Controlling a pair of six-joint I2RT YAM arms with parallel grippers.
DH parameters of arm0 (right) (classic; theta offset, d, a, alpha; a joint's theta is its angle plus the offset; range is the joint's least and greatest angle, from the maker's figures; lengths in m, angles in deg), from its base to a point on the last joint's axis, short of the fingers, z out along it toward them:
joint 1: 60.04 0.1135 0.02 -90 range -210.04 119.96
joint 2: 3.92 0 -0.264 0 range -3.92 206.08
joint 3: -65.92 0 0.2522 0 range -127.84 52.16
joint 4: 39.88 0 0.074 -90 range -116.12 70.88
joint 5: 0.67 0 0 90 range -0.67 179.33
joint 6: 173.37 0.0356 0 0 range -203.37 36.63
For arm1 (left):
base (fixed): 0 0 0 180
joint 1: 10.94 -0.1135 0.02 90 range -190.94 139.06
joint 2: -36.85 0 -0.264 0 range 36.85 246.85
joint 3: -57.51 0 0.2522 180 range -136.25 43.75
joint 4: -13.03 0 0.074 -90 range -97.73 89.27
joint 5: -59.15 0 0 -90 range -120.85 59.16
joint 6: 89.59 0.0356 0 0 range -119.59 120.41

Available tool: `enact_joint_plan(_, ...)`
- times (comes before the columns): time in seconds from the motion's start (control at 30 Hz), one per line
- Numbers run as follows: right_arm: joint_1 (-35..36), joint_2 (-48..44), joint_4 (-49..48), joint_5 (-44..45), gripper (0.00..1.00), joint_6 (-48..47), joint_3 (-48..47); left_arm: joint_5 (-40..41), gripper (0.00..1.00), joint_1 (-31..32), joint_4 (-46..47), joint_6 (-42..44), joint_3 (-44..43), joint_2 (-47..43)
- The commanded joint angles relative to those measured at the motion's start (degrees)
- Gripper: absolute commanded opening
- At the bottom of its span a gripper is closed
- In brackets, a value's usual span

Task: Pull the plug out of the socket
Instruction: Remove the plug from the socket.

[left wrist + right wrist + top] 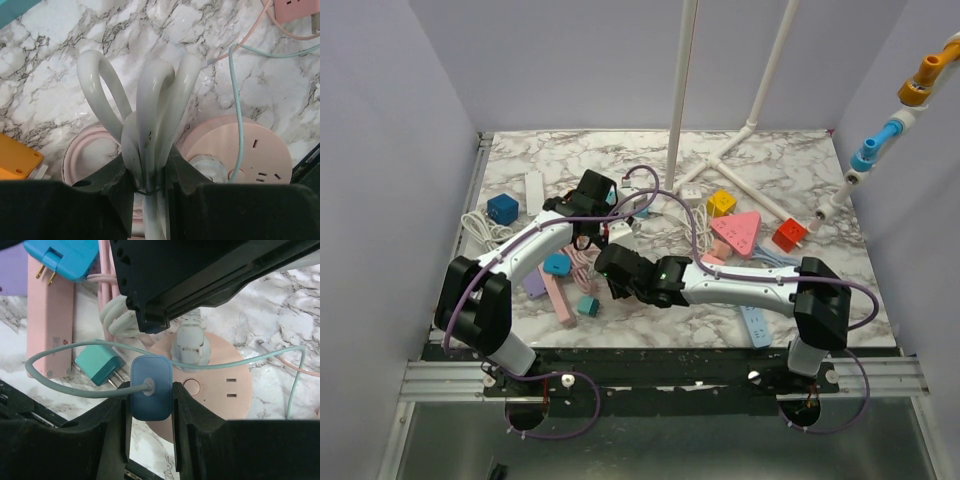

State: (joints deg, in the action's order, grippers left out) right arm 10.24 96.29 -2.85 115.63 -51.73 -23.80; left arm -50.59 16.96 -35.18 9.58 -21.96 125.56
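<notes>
In the right wrist view my right gripper (pixel 151 396) is shut on a blue plug (pixel 151 385) with a pale teal cord. The plug is in the air above the round pink socket (pixel 225 390); its prongs are hidden. A white plug (pixel 192 342) also sits in the socket. My left gripper (pixel 148 172) is shut on a tied bundle of white cable loops (pixel 155 110), just above the socket (pixel 260 155). From above, both grippers (pixel 590 218) (pixel 612 272) meet at the table's middle and hide the socket.
A pink power strip (pixel 47 320), a teal adapter (pixel 97 365) and a blue adapter (pixel 65 257) lie left of the socket. An orange block (pixel 17 160) is close by. A pink triangle (pixel 738 230), a red cube (pixel 788 235) and a white pipe frame (pixel 720 150) stand to the right.
</notes>
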Motion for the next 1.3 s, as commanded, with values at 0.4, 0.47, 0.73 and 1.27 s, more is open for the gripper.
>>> enact_joint_plan(0.4,-2.8,-14.5,-7.5,-1.4,1.00,5.8,8.0,-6.2,0.00,-1.9,-6.7,-0.6,-7.9,-0.3)
enact_joint_plan(0.47,-2.7,-18.7,-7.5,-1.4,1.00,7.7,11.6,-7.2,0.00,-2.4,-7.3,-0.7,-9.6,-0.3)
enact_joint_plan(0.73,-4.1,-38.9,-21.1,-7.1,1.00,14.2,34.3,-16.4,0.00,-5.8,-12.8,-2.3,-15.9,-0.6)
enact_joint_plan(1.27,-15.8,-31.2,-49.2,-22.6,1.00,15.1,43.3,-27.4,0.00,-9.6,-19.6,-2.5,-19.9,1.1)
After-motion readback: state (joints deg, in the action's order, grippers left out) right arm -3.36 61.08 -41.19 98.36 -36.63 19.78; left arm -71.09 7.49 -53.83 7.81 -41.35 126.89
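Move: Between the two hands lies the round pink socket. From the right hand, which grips the blue plug sitting on it, the socket's middle is about 4 cm ahead, 2 cm right and 4 cm below. The teal plug is some 6 cm left and 3 cm back, 5 cm down. From the left hand, holding the white cord, the socket is roughly 5 cm back, 3 cm right and 4 cm below; the orange block is about 7 cm left and 3 cm ahead. Letting go of the blue plug, the right hand opens its fingers wide and swings off to the right by about 10 cm, rising 8 cm on the way, then sinking half of that and easing forward again, while it rolls some 40 degrees so the fingers point more to the left. The left hand keeps its grip on the white cord and lifts straight up about 10 cm, its fingers tilting rightward. ##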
